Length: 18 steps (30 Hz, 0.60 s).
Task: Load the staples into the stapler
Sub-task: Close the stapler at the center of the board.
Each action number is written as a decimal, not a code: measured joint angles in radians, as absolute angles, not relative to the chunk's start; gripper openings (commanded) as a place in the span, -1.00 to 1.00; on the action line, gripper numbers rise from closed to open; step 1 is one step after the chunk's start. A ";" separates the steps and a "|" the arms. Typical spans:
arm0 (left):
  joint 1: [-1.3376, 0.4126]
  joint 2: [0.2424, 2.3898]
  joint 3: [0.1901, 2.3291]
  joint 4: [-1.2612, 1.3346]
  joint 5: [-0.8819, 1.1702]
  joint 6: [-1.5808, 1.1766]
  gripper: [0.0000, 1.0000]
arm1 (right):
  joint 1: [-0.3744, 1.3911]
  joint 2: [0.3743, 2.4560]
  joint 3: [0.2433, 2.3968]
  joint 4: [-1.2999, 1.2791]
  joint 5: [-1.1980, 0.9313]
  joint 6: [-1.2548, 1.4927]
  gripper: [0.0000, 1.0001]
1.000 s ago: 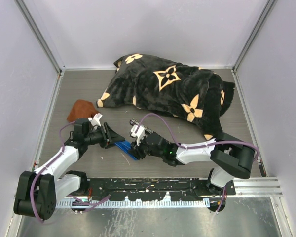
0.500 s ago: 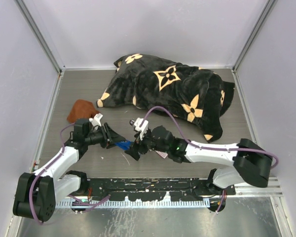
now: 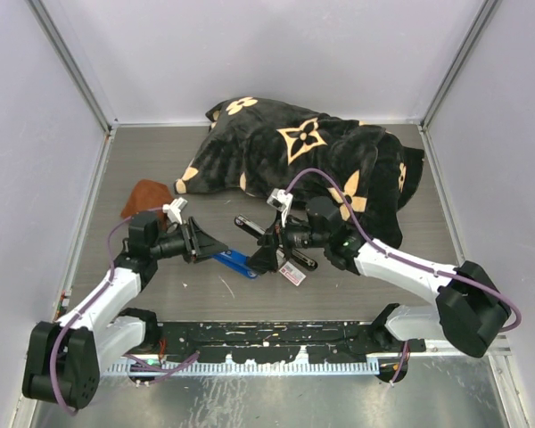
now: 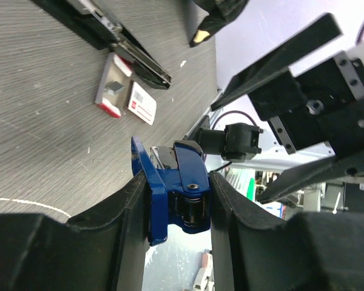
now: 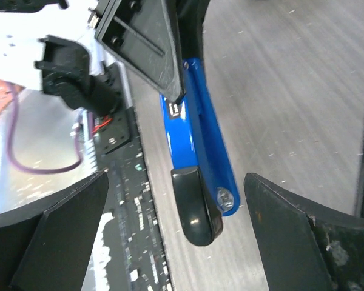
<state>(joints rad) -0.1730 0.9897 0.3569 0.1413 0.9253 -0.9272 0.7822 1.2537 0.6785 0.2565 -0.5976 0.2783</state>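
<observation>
My left gripper (image 3: 202, 242) is shut on the hinge end of a blue stapler (image 3: 235, 262). Its fingers press both sides of the stapler (image 4: 170, 191), whose black-tipped front end (image 5: 197, 203) points right. My right gripper (image 3: 266, 254) stands open around that front end, its fingers (image 5: 54, 224) well clear on each side and touching nothing. The staples (image 3: 292, 272), a small white box with a red label, lie on the table just right of the blue stapler. In the left wrist view the box (image 4: 142, 103) lies beside its greyish inner piece (image 4: 112, 90).
A black stapler (image 3: 250, 225) lies open just behind the staples box. A black cloth with tan flowers (image 3: 312, 165) fills the back of the table, and a brown rag (image 3: 144, 198) sits at the left. A thin white strip (image 3: 227, 285) lies near the front.
My right gripper has opened and drawn back to the right, off the blue stapler. The left gripper keeps the stapler and has shifted slightly.
</observation>
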 measured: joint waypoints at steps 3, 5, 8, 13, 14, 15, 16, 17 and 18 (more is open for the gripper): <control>-0.173 0.941 0.359 0.149 0.951 -0.927 -1.00 | 0.737 1.254 0.679 0.252 -0.724 0.330 1.00; -0.173 0.918 0.370 0.149 0.973 -0.928 -0.99 | 0.715 1.254 0.682 0.247 -0.783 0.350 1.00; -0.175 0.898 0.400 0.150 1.010 -0.930 -0.99 | 0.693 1.258 0.699 0.212 -0.842 0.360 1.00; -0.179 0.889 0.447 0.160 1.079 -0.935 -1.00 | 0.685 1.280 0.711 0.185 -0.885 0.363 1.00; -0.182 0.889 0.454 0.161 1.089 -0.936 -0.99 | 0.685 1.285 0.711 0.181 -0.892 0.364 1.00; -0.184 0.889 0.460 0.162 1.101 -0.936 -0.99 | 0.685 1.291 0.712 0.177 -0.900 0.365 1.00; -0.187 0.888 0.465 0.163 1.110 -0.937 -0.99 | 0.685 1.298 0.713 0.172 -0.910 0.366 1.00; -0.190 0.888 0.471 0.163 1.118 -0.937 -0.99 | 0.685 1.304 0.714 0.170 -0.918 0.368 1.00; -0.194 0.888 0.476 0.166 1.124 -0.935 -0.99 | 0.685 1.312 0.715 0.170 -0.936 0.373 1.00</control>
<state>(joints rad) -0.1944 0.8879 0.4763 0.1658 1.1240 -0.9352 0.6849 1.3117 0.7147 0.1703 -0.9360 0.3733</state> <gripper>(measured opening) 0.390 0.998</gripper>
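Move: My left hand still holds the blue stapler near its rear; the stapler's middle is about 4 cm to the right of that hand, 1 cm back and 3 cm lower. From my empty, wide-open right hand, the stapler's middle is some 6 cm left, 2 cm back and 4 cm below. On the table, about 14 cm below my right hand, the staple box lies roughly 9 cm right and 1 cm back, the black stapler 5 cm right and 7 cm ahead. I lift the blue stapler about 8 cm with my left hand, easing back towards my base a little as well, and tilt those fingers up to nearly level while swinging them clockwise, some 20 degrees in all. My right hand eases back about 3 cm, rolling and swinging counter-clockwise with its fingers kept wide open, so the stapler's black nose comes up close to them. ##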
